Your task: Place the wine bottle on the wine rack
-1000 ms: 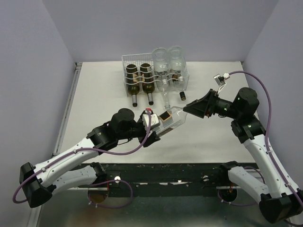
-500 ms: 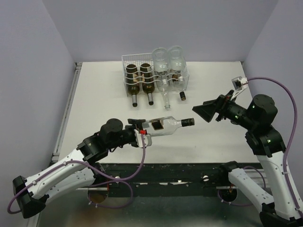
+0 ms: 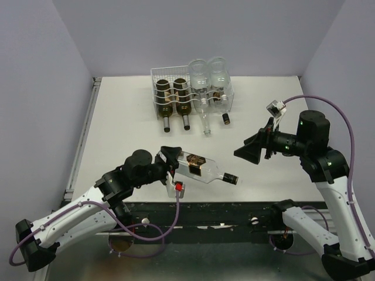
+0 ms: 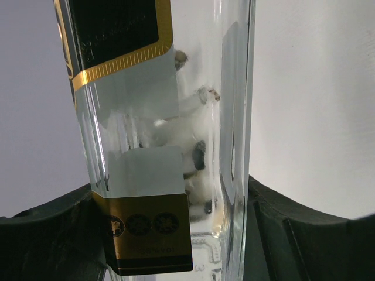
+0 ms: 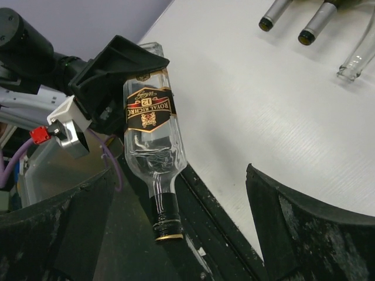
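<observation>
My left gripper (image 3: 173, 160) is shut on the base end of a clear bottle (image 3: 202, 168) with a black and gold label. It holds the bottle in the air over the table's near edge, black cap pointing right. In the left wrist view the bottle (image 4: 170, 134) fills the space between my fingers. The right wrist view shows the bottle (image 5: 151, 137) with its cap nearest the camera. My right gripper (image 3: 246, 151) is open and empty, right of the cap and apart from it. The white wire wine rack (image 3: 161, 79) stands at the back of the table.
The rack holds two dark bottles (image 3: 176, 99) on the left and two clear bottles (image 3: 208, 79) on the right, necks pointing toward me. Their necks show in the right wrist view (image 5: 319, 20). A small dark cap (image 3: 226, 119) is on the neck of the right clear bottle.
The right gripper opened wider and drew back to the right. The left arm pulled the bottle toward the near edge and swung its cap down to the right.
</observation>
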Robot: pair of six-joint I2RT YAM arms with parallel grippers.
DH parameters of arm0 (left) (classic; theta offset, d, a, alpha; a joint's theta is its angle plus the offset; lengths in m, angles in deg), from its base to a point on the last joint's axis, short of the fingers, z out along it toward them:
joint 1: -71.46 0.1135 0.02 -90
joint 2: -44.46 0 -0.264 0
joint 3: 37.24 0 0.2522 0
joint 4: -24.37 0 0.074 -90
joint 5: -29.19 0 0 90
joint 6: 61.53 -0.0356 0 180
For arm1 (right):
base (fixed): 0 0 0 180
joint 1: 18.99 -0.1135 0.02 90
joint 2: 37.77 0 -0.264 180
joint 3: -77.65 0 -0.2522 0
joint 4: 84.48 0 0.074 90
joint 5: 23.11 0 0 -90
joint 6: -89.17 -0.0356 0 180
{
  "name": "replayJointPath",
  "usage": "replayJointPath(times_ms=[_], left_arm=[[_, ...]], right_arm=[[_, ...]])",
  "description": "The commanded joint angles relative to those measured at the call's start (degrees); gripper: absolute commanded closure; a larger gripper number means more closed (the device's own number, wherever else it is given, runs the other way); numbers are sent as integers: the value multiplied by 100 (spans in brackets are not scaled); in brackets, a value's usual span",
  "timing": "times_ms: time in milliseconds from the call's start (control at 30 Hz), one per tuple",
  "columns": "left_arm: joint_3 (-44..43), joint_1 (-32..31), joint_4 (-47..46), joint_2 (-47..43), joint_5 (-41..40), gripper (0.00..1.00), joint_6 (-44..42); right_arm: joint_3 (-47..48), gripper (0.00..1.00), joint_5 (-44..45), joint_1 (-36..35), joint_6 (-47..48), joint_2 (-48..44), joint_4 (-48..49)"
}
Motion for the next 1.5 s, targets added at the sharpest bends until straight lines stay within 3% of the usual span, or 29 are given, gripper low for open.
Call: replayJointPath(times_ms=[0,133,367,600,733,1333,1467], left_arm=[[-144,-48,-691,-119,380,100,-631],[-118,-40,-770,-93,433,100,-701],[-118,-40,-805,4,468,100,-658],[-74,-40,-743,4,574,100,-534],[-118,-40,-770,91,530,100,-482],[-39,-48,-1420,302,556,100,19],[-91,-57,-1420,373,600,100,142]], right_arm=[[-59,1,-416,-112,341,-159,-403],[-68,2,40,-463,376,-45,-640],[117,7,1095,-1764,657,535,-1272],[38,7,1237,-2116,772,975,-1660],[-76,12,763,-2371,807,1151,-1520],[-393,18,920,-3233,280,1757,-975],[-489,26,911,-3294,192,1775,-922]])
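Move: Back, left and below the empty right hand is the neck of the wine bottle that the left hand already holds by its base end: about 9 cm back, 8 cm left and 12 cm down. Seen from the left hand, that neck is some 17 cm right, 8 cm back and nearly level. The wine rack's middle lies about 33 cm ahead of the right hand, 20 cm left and 20 cm below. Sweeping down about 12 cm, back 9 cm and left 7 cm, the right hand closes on the bottle's neck, setting off backward before it drops; its fingers tip down and swing counter-clockwise, then narrow partway with the neck between them. The left hand keeps its grip around the base end and eases the bottle 1–2 cm right towards the right hand. ##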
